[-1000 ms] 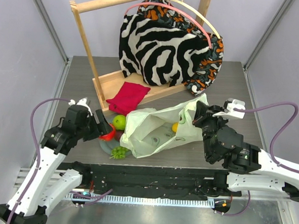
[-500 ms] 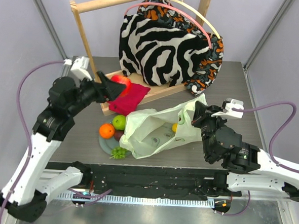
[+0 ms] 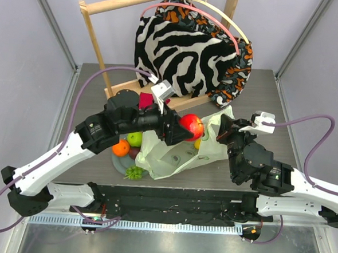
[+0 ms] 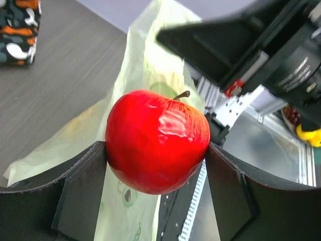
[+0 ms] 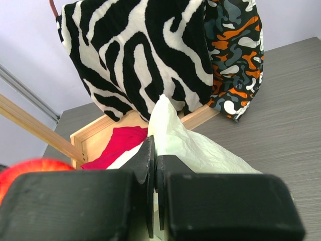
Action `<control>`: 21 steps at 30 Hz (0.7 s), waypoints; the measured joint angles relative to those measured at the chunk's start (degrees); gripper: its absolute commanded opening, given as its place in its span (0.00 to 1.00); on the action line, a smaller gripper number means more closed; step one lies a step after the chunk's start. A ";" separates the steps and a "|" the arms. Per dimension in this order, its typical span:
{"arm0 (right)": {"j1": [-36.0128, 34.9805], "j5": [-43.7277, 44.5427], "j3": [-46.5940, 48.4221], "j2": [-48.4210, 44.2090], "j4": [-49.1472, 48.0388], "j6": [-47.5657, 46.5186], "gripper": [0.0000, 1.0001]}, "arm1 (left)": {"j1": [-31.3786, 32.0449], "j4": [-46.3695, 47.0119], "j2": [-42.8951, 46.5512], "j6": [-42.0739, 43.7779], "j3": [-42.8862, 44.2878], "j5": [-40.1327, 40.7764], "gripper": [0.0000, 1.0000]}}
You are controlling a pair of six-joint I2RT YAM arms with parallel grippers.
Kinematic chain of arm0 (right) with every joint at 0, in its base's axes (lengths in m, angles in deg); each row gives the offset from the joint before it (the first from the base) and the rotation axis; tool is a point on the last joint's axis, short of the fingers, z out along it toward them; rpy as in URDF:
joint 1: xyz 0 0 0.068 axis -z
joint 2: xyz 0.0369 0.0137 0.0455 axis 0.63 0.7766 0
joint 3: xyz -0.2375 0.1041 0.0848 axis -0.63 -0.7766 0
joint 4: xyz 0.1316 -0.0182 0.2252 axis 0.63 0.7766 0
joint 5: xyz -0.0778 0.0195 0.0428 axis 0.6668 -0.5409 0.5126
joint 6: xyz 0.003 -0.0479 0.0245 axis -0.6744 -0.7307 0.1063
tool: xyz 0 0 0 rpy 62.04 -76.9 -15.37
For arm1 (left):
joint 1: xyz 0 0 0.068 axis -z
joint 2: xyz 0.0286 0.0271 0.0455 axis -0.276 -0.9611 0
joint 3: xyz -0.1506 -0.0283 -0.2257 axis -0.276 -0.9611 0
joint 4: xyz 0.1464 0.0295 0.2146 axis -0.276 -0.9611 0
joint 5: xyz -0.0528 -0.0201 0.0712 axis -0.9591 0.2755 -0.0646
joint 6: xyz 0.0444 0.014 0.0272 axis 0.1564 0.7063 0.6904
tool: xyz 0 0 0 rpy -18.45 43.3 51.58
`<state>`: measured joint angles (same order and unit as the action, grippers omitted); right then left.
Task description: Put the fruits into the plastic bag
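My left gripper (image 3: 187, 127) is shut on a red apple (image 3: 191, 126), holding it in the air just above the open mouth of the pale-green plastic bag (image 3: 170, 155). In the left wrist view the apple (image 4: 157, 140) fills the gap between both fingers, with the bag (image 4: 145, 55) below. My right gripper (image 3: 223, 128) is shut on the bag's upper edge (image 5: 183, 138) and holds it up. A yellow fruit (image 3: 198, 144) lies inside the bag. An orange (image 3: 120, 147), a green apple (image 3: 135, 138), a dark plum (image 3: 134, 153) and green grapes (image 3: 134, 172) rest on the grey-green plate (image 3: 117, 165).
A wooden rack (image 3: 98, 47) stands at the back with zebra-striped fabric (image 3: 179, 47) and a camouflage-patterned cloth (image 3: 238, 73) hanging on it. A red cloth (image 5: 118, 143) lies on the rack's base, right behind the bag.
My left arm lifted the red apple off the plate, swung it up past the rack and then right to above the bag's mouth. The right gripper kept its hold on the bag.
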<state>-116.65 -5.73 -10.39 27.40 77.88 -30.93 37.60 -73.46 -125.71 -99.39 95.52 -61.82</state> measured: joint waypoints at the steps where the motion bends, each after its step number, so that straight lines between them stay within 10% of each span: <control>1: 0.02 0.00 0.00 0.00 0.00 0.00 0.01 | 0.17 -0.04 0.33 0.61 -0.70 -0.74 0.57; 21: 0.24 -0.61 0.00 1.33 0.04 0.07 0.01 | 4.31 -8.26 -6.82 3.76 -11.10 19.08 0.64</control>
<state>-116.41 -6.34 -10.39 28.73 77.92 -30.87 41.91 -81.73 -132.53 -95.63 84.42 -42.74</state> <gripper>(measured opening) 0.028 0.768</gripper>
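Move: The left hand already holds the red apple high over the open plastic bag; the middle of the bag's mouth lies about 22 cm below it, some 2 cm ahead and 3 cm to its left. Inside, the yellow mango lies about 11 cm ahead, 4 cm right and 31 cm down; the bag's pinched corner is 10 cm right and 3 cm ahead, at hand height. From the right hand, the mouth is 13 cm left, level fore-and-aft, 21 cm below. The left hand keeps its pinch on the red apple and, after barely easing back, sinks some 16 cm into the open mouth of the bag, slowly at first and then faster, drifting about 3 cm forward of where it began. On the way the wrist tips the fingers down by roughly 25 to 30 degrees and swings them slightly counter-clockwise, while the right hand stays practically in place, fingers shut on the bag's raised corner to hold it open. ##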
